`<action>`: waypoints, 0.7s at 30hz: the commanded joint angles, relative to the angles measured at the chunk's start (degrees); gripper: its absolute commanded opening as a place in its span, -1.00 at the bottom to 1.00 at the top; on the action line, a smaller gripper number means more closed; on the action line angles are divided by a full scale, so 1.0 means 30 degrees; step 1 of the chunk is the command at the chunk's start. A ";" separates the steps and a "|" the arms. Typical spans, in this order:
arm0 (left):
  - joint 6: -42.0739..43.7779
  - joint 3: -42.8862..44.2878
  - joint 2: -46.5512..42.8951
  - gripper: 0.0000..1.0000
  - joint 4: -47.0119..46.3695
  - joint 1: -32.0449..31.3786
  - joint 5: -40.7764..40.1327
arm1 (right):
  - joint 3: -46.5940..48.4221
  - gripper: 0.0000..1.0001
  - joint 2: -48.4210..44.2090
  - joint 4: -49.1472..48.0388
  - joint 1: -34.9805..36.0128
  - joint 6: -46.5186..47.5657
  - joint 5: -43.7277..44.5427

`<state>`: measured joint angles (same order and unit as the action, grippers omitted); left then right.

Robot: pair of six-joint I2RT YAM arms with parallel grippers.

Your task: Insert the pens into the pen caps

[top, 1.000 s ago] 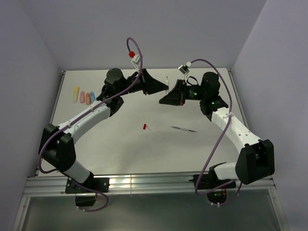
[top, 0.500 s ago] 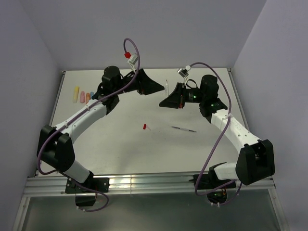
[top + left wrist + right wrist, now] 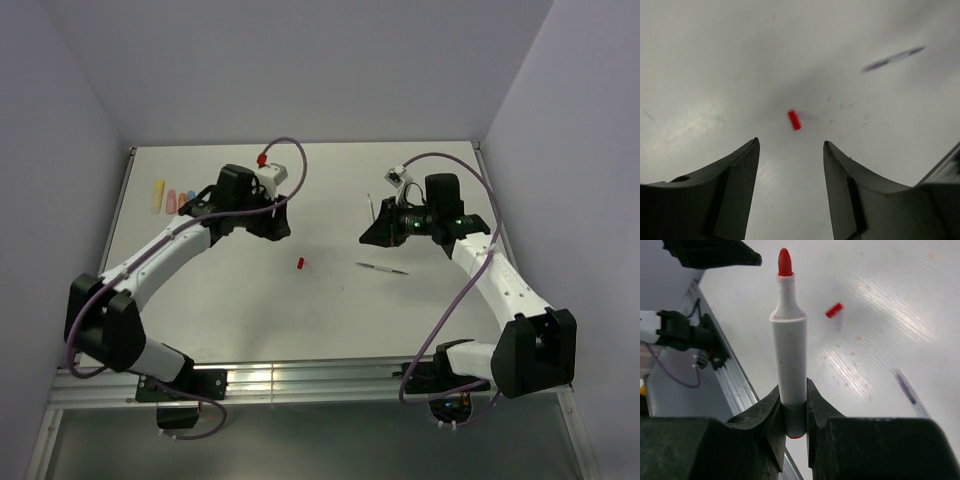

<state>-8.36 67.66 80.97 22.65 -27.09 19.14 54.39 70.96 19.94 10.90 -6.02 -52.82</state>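
My right gripper (image 3: 791, 389) is shut on the lower end of a white pen (image 3: 788, 355) with a bare red tip, held upright. From above, that gripper (image 3: 371, 236) hangs right of centre with the white pen (image 3: 372, 208) sticking up from it. A small red pen cap (image 3: 300, 263) lies on the table between the arms. My left gripper (image 3: 790, 142) is open and empty, pointing down at the red cap (image 3: 794, 120) just beyond its fingertips. From above, the left gripper (image 3: 278, 228) is up and left of the cap.
A thin grey pen (image 3: 382, 268) lies right of the red cap, also seen as a blurred grey pen (image 3: 892, 58) from the left wrist. Yellow (image 3: 158, 193), pink (image 3: 171, 200) and orange (image 3: 182, 203) pens lie in a row at the far left of the table.
My left gripper has opened, drawn back from the white pen and swung down and left over the table. My right gripper has carried the pen to the right and lower.
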 commanded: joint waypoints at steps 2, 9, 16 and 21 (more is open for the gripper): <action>0.1001 0.0209 0.2771 0.09 0.3667 -0.1598 -0.3537 | 0.1030 -1.00 -0.0947 0.3369 -0.0818 0.2915 0.2136; -0.0493 0.2230 0.6815 -0.20 0.4518 -0.3185 -0.4620 | 0.1263 -1.00 -0.1330 0.4365 -0.1112 0.3324 0.2107; -0.0787 0.3696 0.9220 -0.31 0.4841 -0.3713 -0.5441 | 0.1791 -1.00 -0.0977 0.5070 -0.1142 0.3706 0.2166; -0.0817 0.4077 0.9923 -0.31 0.4958 -0.4152 -0.5441 | 0.1763 -1.00 -0.0802 0.5129 -0.1171 0.3823 0.2050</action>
<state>-10.22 77.17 109.71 36.71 -38.30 3.68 57.10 68.66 34.81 7.77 4.19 -46.52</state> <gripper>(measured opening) 0.348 0.233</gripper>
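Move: Below the left hand, about 20 cm down, lies the red pen cap, roughly 4 cm to its right and 1 cm back. The clear cap lies 2 cm right of the red one and 1 cm nearer the base; the grey pen lies some 18 cm right of the red cap and 1 cm back from it. From the right hand, the red cap is about 14 cm left, 3 cm ahead and 21 cm down. Dropping fast, then easing to a stop close over the red cap, the left hand sinks about 17 cm and swings its fingers some 35 degrees, from slanting ahead-right to nearly straight down. The fingers narrow to about a third open, not yet touching the cap. The right hand, still gripping the uncapped red pen, shifts about 3.5 cm right, away from the caps, and slightly down. ##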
